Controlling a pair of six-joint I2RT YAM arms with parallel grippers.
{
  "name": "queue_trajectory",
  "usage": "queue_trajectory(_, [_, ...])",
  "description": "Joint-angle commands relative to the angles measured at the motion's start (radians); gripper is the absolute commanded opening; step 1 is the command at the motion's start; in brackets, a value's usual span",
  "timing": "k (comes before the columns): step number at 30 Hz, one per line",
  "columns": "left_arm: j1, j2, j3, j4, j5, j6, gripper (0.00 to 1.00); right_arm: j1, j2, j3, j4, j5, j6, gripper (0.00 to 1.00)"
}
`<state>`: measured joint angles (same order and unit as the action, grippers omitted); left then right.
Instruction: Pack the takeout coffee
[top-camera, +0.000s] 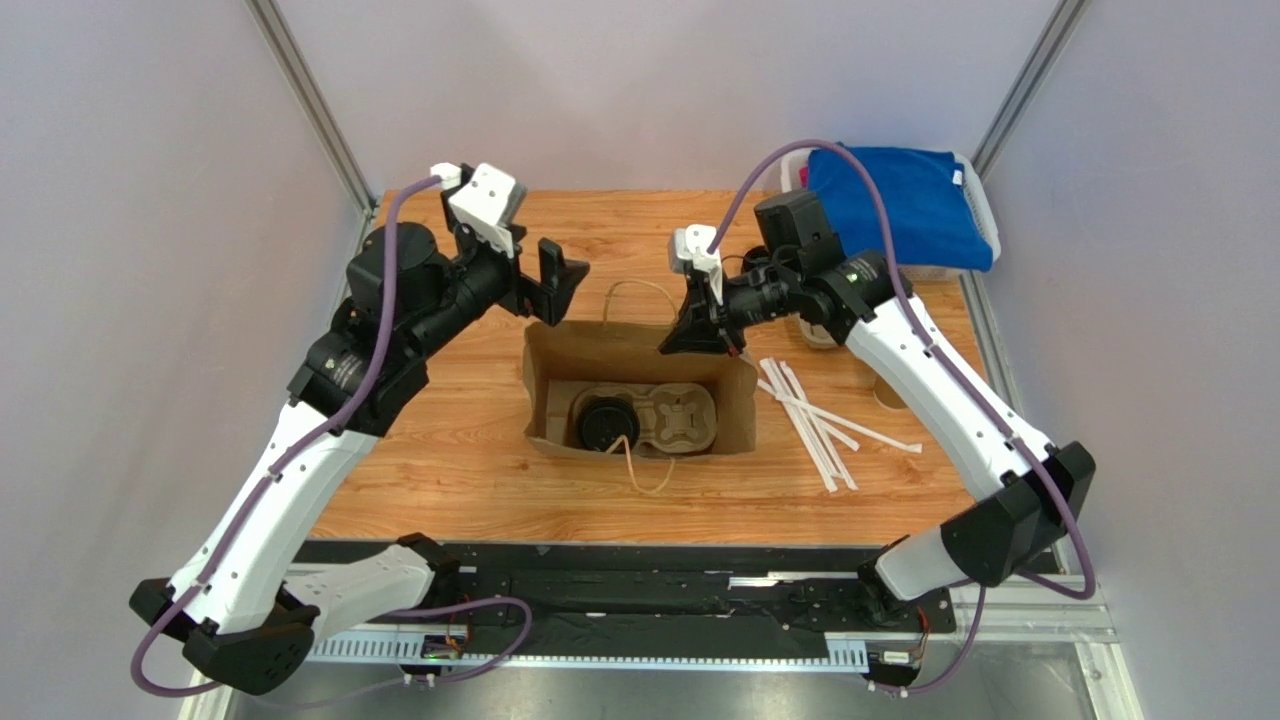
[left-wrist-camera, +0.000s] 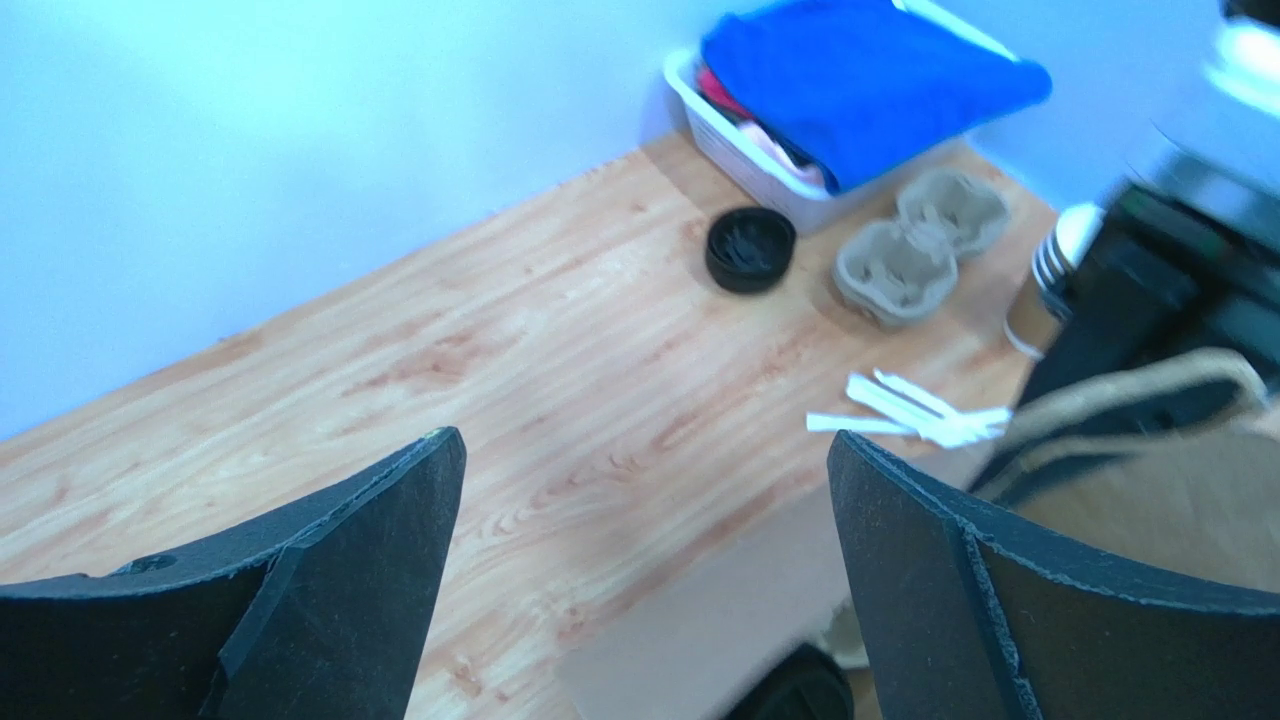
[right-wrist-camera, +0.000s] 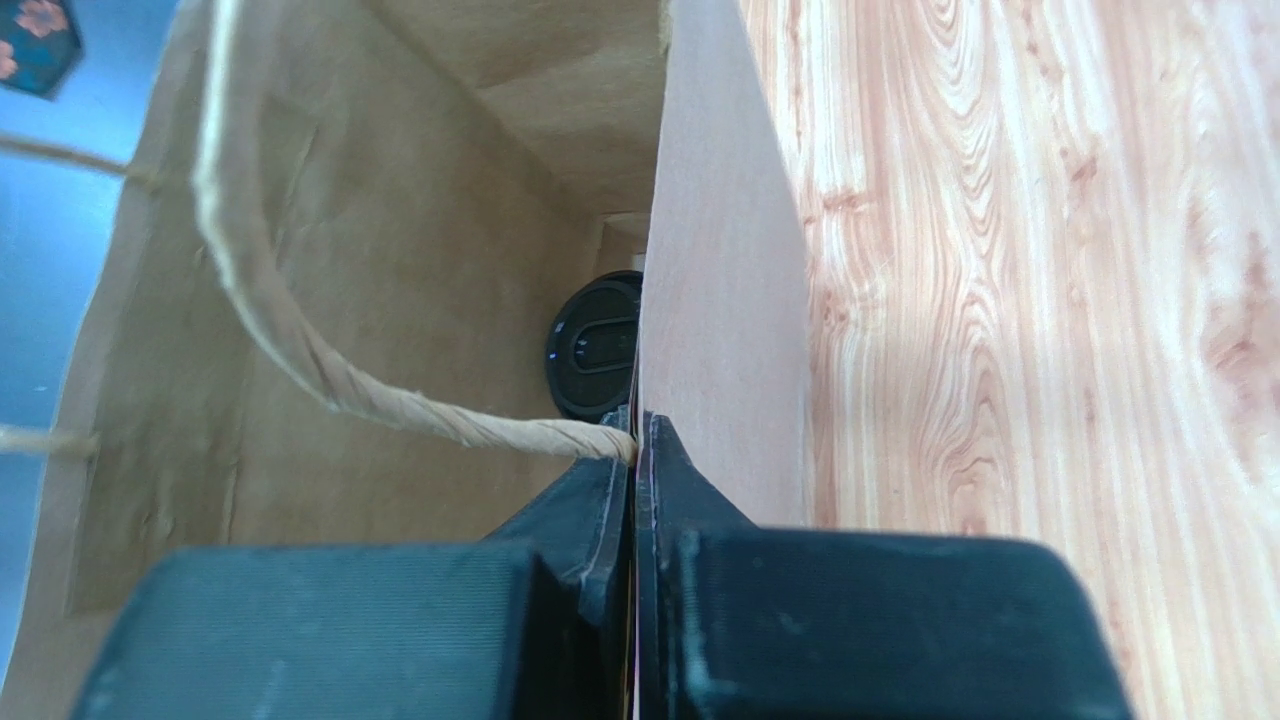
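An open brown paper bag (top-camera: 559, 348) stands in the middle of the table. Inside it sits a cardboard cup carrier (top-camera: 688, 420), and the takeout coffee (top-camera: 609, 420) with its black lid occupies the carrier's left pocket. My right gripper (top-camera: 694, 339) is shut on the bag's back rim beside the twine handle (right-wrist-camera: 301, 348). In the right wrist view the bag wall (right-wrist-camera: 721, 300) runs between the shut jaws (right-wrist-camera: 634, 438), and the coffee lid (right-wrist-camera: 594, 348) shows deep inside. My left gripper (top-camera: 550, 285) hangs open and empty above the bag's back left corner. The left wrist view shows it wide apart (left-wrist-camera: 643, 450) over bare wood.
White paper-wrapped straws (top-camera: 812, 413) lie right of the bag. A white basket under a blue cloth (top-camera: 902, 203) is at the back right. A loose black lid (left-wrist-camera: 750, 248), a spare carrier (left-wrist-camera: 920, 248) and stacked cups (left-wrist-camera: 1070, 248) sit near the basket.
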<state>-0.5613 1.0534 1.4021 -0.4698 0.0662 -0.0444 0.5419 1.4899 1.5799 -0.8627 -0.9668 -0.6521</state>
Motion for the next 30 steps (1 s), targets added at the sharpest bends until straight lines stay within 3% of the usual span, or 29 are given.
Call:
queue_trajectory(1, [0.029, -0.023, 0.034, 0.057, -0.106, -0.054, 0.99, 0.036, -0.091, -0.052, 0.143, 0.059, -0.012, 0.00])
queue_trajectory(13, [0.139, -0.087, -0.218, 0.013, -0.129, -0.043, 0.99, 0.125, -0.246, -0.233, 0.234, 0.189, -0.023, 0.00])
queue_trajectory(30, [0.152, -0.092, -0.328, -0.004, -0.094, -0.041, 0.99, 0.225, -0.418, -0.403, 0.280, 0.290, -0.083, 0.00])
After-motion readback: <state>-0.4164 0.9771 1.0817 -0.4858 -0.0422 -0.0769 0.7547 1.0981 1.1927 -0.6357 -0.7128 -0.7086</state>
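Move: From the right hand, pinched on the paper bag's far rim and handle, the bag's middle lies about 6 cm back, 3 cm left and 15 cm below. The lidded coffee cup inside is roughly 3 cm back, 9 cm left and 19 cm down; the straws lie some 23 cm right, 5 cm ahead and 29 cm down. The bag's middle is about 10 cm back, 15 cm right and 26 cm below the empty left hand. Pulling back towards the robot's base by about 7 cm, almost level, the right hand keeps its shut pinch on the far rim and handle and rolls some 20 degrees, so the rim's top leans back with it. The open, empty left hand swings leftward clear of the bag, turning counter-clockwise, then sinks about 12 cm net with its fingers tipping down. ##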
